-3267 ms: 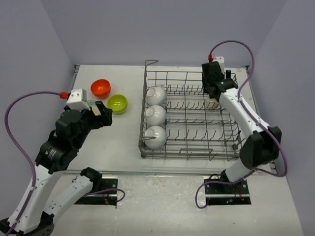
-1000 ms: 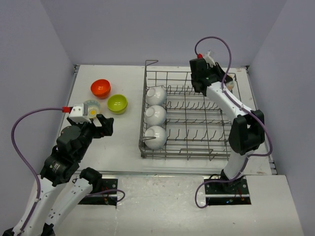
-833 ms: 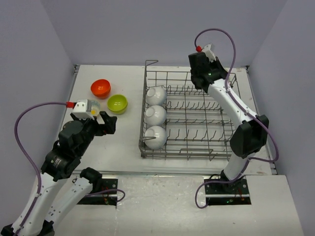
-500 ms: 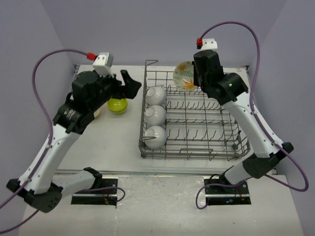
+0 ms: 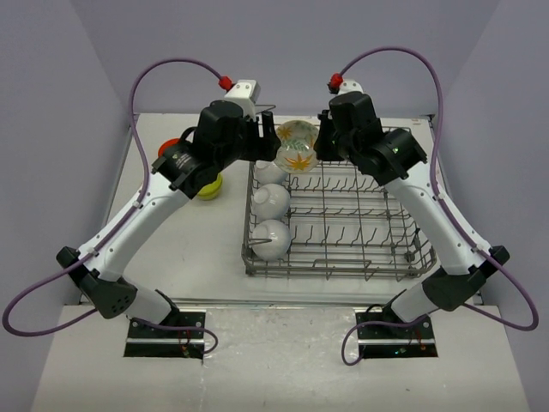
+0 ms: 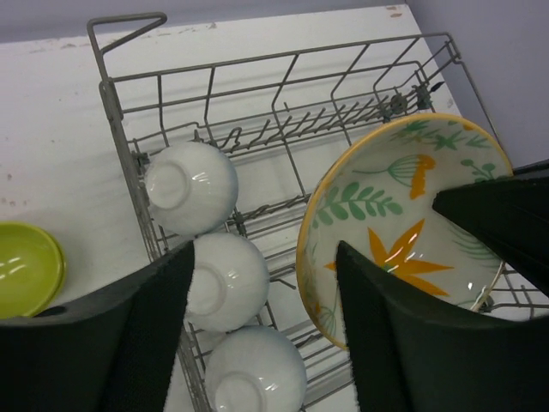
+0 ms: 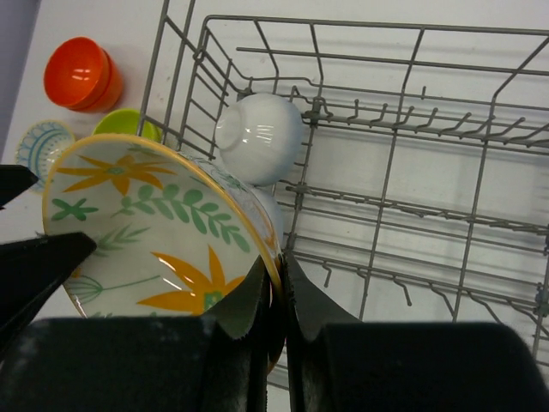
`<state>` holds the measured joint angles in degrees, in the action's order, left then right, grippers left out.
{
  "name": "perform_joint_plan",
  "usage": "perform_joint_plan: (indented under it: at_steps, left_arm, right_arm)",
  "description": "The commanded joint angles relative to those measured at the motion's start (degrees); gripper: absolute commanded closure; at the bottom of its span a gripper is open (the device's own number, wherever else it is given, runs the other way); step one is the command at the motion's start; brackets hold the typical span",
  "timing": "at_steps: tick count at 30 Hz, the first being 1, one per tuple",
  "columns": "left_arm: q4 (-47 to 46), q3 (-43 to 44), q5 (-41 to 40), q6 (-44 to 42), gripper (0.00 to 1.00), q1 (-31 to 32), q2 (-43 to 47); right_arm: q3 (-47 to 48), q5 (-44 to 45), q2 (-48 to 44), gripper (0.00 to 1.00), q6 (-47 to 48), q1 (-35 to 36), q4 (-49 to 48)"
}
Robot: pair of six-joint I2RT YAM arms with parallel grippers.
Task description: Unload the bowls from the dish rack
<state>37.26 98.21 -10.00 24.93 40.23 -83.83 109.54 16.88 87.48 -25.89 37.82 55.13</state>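
Note:
My right gripper (image 7: 279, 266) is shut on the rim of a cream bowl with orange and green leaves (image 7: 163, 227), held above the far left corner of the dish rack (image 5: 343, 225). In the top view this bowl (image 5: 294, 146) hangs between the right gripper (image 5: 319, 144) and my open left gripper (image 5: 269, 137). In the left wrist view the bowl's (image 6: 403, 215) left rim lies between the left gripper's (image 6: 264, 257) spread fingers. Three white bowls (image 6: 190, 184) (image 6: 227, 279) (image 6: 255, 373) stand in the rack's left column.
On the table left of the rack lie stacked orange-red bowls (image 7: 81, 73), a lime-green bowl (image 7: 120, 125) and a blue-patterned cream bowl (image 7: 36, 148). The rack's taller corner post (image 6: 101, 51) stands by the left gripper. The rest of the rack holds only tines (image 7: 412, 189).
My left arm has swung from the table's left side up to the rack's far left corner. My right gripper has carried the leaf-patterned bowl leftward to meet it.

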Motion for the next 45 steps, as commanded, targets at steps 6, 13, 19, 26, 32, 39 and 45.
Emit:
perform_joint_plan:
  at_steps: [6, 13, 19, 26, 32, 39, 45]
  left_arm:
    - [1.24, 3.82, -6.61, -0.05, 0.72, 0.29, -3.96]
    - [1.94, 4.97, -11.17, 0.03, 1.00, 0.29, -4.59]
    - [0.10, 0.41, -16.19, 2.58, 1.00, -6.11, 1.82]
    - [-2.88, -9.43, -9.02, 9.07, 1.00, -34.09, 12.63]
    - [-13.59, -28.50, 10.16, 15.23, 1.00, -58.93, 11.85]
    - [-21.17, -36.33, 13.08, 18.93, 1.00, -62.29, 5.97]
    - [-27.58, -42.05, 13.25, 21.04, 1.00, -62.38, 1.84]
  right_arm:
    - [-2.66, -9.14, -2.41, 1.00, -3.99, 0.32, -8.37]
    - [-5.65, -11.61, -3.28, 1.00, -5.13, 0.32, -11.98]
    - [-3.54, -12.32, -3.02, 0.06, -5.22, -0.82, -12.51]
    - [-13.35, -9.68, -10.48, 0.01, -3.38, -2.66, -14.35]
    - [-29.89, -14.41, -21.37, 0.01, -2.41, -4.51, -20.06]
    - [-41.33, -24.08, -28.59, 0.01, -1.36, -4.86, -26.21]
    - [-44.67, -26.02, -31.32, 0.01, 0.48, -4.86, -27.53]
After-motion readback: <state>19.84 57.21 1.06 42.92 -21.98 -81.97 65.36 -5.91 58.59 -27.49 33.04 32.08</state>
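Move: The flowered bowl hangs between the hands: its middle is about 6 cm to the right of the open left hand, level with it and no farther out, and about 5 cm to the left of the right hand, which holds its right rim. From the left hand, the blue-patterned bowl stands some 35 cm left, 4 cm ahead and 32 cm below. The green bowls are roughly 19 cm left and 6 cm ahead, the orange ones 30 cm left and 15 cm ahead, both as low. The left fingers pinch the flowered bowl's left rim shut while the right hand still holds the other side and eases a few centimetres left and down. The right fingers then open wide and let go, and that hand backs off towards its base and sinks, over the rack. The left hand sweeps nearly 40 cm left, turning some 60 degrees counter-clockwise, then drops over 20 cm towards the blue-patterned bowl, tipping its fingers down. ##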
